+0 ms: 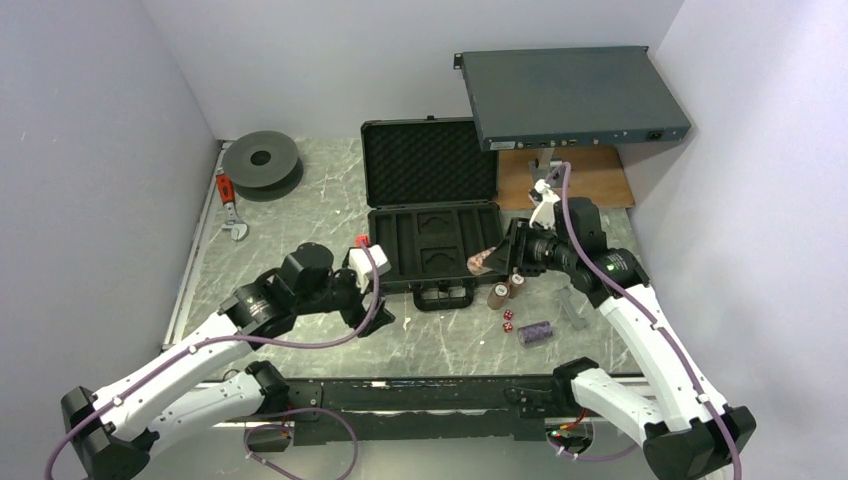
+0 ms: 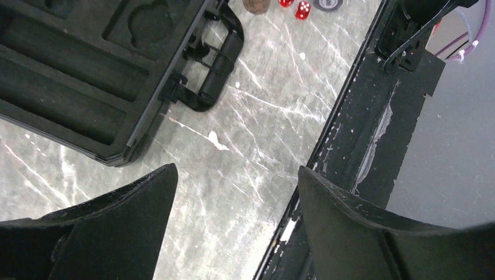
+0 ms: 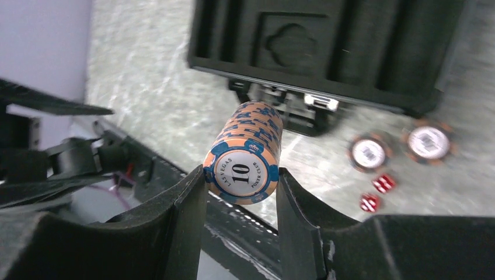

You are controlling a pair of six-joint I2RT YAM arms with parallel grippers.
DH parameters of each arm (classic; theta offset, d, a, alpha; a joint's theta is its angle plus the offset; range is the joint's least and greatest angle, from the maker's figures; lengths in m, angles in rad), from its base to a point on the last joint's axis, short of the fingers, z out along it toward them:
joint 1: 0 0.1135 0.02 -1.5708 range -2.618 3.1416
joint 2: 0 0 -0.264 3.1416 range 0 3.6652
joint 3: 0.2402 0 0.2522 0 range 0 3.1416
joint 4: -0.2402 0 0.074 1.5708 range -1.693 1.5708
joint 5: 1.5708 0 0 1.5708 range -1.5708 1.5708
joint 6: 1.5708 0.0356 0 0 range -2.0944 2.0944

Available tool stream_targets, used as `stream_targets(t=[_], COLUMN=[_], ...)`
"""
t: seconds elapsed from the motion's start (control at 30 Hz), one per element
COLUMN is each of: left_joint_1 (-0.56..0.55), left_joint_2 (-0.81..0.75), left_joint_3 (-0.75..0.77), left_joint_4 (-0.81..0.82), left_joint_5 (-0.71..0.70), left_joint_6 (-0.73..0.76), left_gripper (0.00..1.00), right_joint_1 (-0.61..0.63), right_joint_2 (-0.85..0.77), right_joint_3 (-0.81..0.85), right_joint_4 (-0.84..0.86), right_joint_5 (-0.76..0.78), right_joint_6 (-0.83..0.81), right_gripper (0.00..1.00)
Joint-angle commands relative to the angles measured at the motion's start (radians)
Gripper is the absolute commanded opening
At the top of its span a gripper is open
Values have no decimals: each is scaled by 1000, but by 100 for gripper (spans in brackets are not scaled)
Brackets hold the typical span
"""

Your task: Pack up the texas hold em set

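Note:
The texas hold em set's black briefcase (image 1: pixel 395 245) lies open mid-table, egg-crate foam lid (image 1: pixel 430 160) raised behind the slotted tray, handle (image 1: pixel 445 295) toward me. My right gripper (image 1: pixel 490 262) hovers by the tray's right front corner, shut on an orange-and-blue chip stack (image 3: pixel 248 151) held sideways between both fingers (image 3: pixel 187 204). Two brown stacks (image 1: pixel 498 295) stand on the table, with red dice (image 1: pixel 507 320) and a purple stack (image 1: pixel 535 332) lying nearby. My left gripper (image 1: pixel 375 320) hangs open and empty over bare table (image 2: pixel 236 181), off the case's (image 2: pixel 70 76) front left corner.
A large grey rack box (image 1: pixel 570 95) overhangs a wooden board (image 1: pixel 575 175) at the back right. A dark round spool (image 1: pixel 262 158) and a red-handled tool (image 1: pixel 228 195) lie at the back left. A black rail (image 1: pixel 420 395) runs along the near edge.

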Motion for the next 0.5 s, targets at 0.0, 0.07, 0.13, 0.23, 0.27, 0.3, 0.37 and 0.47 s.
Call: stream_targets(t=[0.0,0.07,0.13,0.23,0.27,0.3,0.37,0.47], left_joint_1=[-6,-6,-6,-6,-6,-6,-5,-6], left_joint_2=[-55,-76,-98,-128,-140,-154,-170,-164], left_joint_3=[-18,-41,-78,-113,-114,-111,-98,-73], left_joint_4=[83,122,171,226,237,246,249,229], left_joint_5=[-6,25,60,109,111,107,93,77], left_joint_6=[77,120,156,209,226,242,283,351], left_gripper=[82,79,79,79,79,80,81,82], right_joint_1=[19,43,86,179,207,233,266,289], right_joint_2=[17,39,71,131,141,149,164,190], right_joint_3=[27,15,21,88,108,124,139,148], right_joint_4=[270,362,417,417,410,405,402,401], right_joint_5=[-289,-359,-403,-396,-381,-367,-352,-343], right_joint_6=[-19,-1,8,-31,-51,-71,-98,-113], right_gripper=[0,0,0,0,0,0,0,0])
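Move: The right hand already holds the orange chip stack, and the left's open gripper lies about 22 cm to its left, 8 cm back and 2 cm lower. The case tray is some 10 cm ahead and 10 cm left, 16 cm below; the brown stacks lie 5 cm right and 1 cm back, 17 cm below. For the left hand, the orange stack is about 19 cm right, 9 cm ahead and slightly higher. Right hand swings the gripped stack 12 cm left towards the open left gripper, which tilts up some 20 degrees. ##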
